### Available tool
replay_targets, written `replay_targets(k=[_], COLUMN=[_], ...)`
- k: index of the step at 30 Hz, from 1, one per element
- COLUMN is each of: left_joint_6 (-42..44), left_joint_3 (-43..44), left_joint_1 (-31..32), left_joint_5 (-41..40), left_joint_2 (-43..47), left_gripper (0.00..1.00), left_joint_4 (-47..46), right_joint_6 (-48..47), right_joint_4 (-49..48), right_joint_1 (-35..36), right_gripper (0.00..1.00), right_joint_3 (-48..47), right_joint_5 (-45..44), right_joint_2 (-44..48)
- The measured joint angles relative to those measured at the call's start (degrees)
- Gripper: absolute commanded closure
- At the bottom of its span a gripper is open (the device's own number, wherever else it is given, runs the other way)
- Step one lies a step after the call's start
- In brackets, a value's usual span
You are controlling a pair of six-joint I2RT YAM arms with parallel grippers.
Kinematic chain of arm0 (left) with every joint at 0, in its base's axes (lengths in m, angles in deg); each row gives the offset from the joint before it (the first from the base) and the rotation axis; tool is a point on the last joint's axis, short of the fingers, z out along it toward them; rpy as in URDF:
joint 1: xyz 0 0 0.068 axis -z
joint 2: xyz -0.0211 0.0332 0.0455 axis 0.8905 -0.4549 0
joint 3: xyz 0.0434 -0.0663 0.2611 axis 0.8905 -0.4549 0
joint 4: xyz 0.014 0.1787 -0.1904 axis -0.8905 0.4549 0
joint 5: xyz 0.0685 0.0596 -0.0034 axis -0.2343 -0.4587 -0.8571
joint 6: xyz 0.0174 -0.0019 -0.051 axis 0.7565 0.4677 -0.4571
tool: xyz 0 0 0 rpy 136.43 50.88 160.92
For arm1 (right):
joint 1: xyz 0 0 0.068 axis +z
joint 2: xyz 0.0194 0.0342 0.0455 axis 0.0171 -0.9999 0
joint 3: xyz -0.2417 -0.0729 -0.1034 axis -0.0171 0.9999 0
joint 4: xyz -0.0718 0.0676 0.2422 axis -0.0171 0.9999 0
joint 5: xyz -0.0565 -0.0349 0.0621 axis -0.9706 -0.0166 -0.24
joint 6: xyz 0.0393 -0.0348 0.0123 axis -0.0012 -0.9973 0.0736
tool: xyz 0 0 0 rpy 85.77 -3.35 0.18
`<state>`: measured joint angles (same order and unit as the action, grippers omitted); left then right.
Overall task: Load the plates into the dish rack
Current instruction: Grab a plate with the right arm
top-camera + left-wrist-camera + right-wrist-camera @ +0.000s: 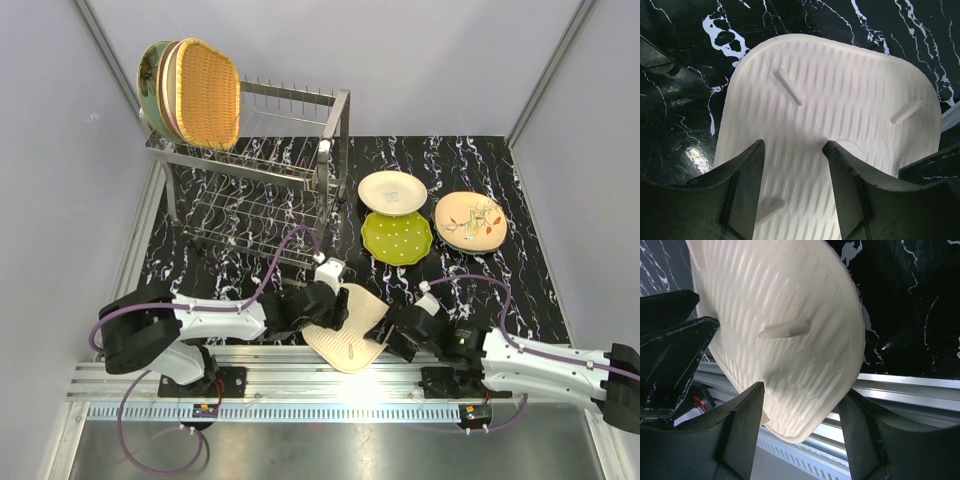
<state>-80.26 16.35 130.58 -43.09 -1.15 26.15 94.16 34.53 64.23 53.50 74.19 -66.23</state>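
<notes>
A cream ribbed plate (348,328) lies underside up at the table's front edge, one corner out over the rail. My left gripper (333,308) is at its left side; in the left wrist view the gripper (794,145) stands open in front of the plate's underside (840,100). My right gripper (397,330) is at its right side; in the right wrist view it (804,390) is open with the plate's corner (790,340) between the fingers. The dish rack (290,170) holds an orange wicker plate (208,92) and others behind it (152,80).
Three plates lie right of the rack: a cream one (392,191), a lime dotted one (397,237) and a beige floral one (470,221). The aluminium rail (300,385) runs along the near edge. Grey walls close in the sides.
</notes>
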Motion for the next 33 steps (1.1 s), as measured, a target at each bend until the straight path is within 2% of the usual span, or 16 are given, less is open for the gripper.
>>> replay_targets(k=[10, 18, 26, 28, 29, 33], left_joint_6=[-0.8, -1.0, -1.3, -1.2, -1.2, -0.8], left_joint_3=[0.0, 0.0, 0.0, 0.0, 0.0, 0.3], left_joint_1=[-0.2, -0.3, -0.2, -0.2, -0.2, -0.4], left_joint_5=[0.8, 1.6, 2.8, 2.8, 2.7, 1.8], left_joint_2=[0.2, 1.8, 3.7, 4.3, 4.6, 6.0], left_gripper=[0.45, 0.45, 0.44, 0.44, 0.44, 0.44], left_joint_4=[-1.0, 0.1, -0.1, 0.6, 1.3, 3.0], right_joint_6=[-0.1, -1.6, -4.0, -4.9, -5.4, -4.9], right_joint_4=[2.1, 0.5, -2.8, -4.0, -4.8, -7.9], right_joint_1=[0.0, 0.0, 0.0, 0.0, 0.0, -0.2], right_gripper=[0.38, 0.39, 0.44, 0.51, 0.61, 0.79], right_joint_3=[0.0, 0.0, -0.6, -0.8, -0.8, -1.6], right_joint_5=[-2.6, -6.3, -10.4, -10.8, -11.0, -11.7], right_joint_2=[4.2, 5.6, 6.2, 5.3, 4.2, 0.6])
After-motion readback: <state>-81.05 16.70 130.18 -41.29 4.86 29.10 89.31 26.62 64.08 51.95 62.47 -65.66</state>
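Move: The right hand's open fingers already straddle the near-right rim of the ribbed cream plate; its middle lies about 6 cm to the left and 3 cm ahead, roughly level. From the left hand, whose fingertips are at the plate's upper face, that middle is some 4 cm back and 1 cm right. The green dotted plate sits about 22 cm ahead of the right hand and 4 cm right, the white plate roughly 32 ahead and 3 right, both slightly lower. The right fingers close on the cream plate's rim, pinching it firmly late on, after the hand has carried forward and up, about 5 cm and 4 cm, tilting its fingertips some 15 degrees outward and up. The left fingers keep their half-open gap and stay against the plate's face while that hand rises about 3 cm. ##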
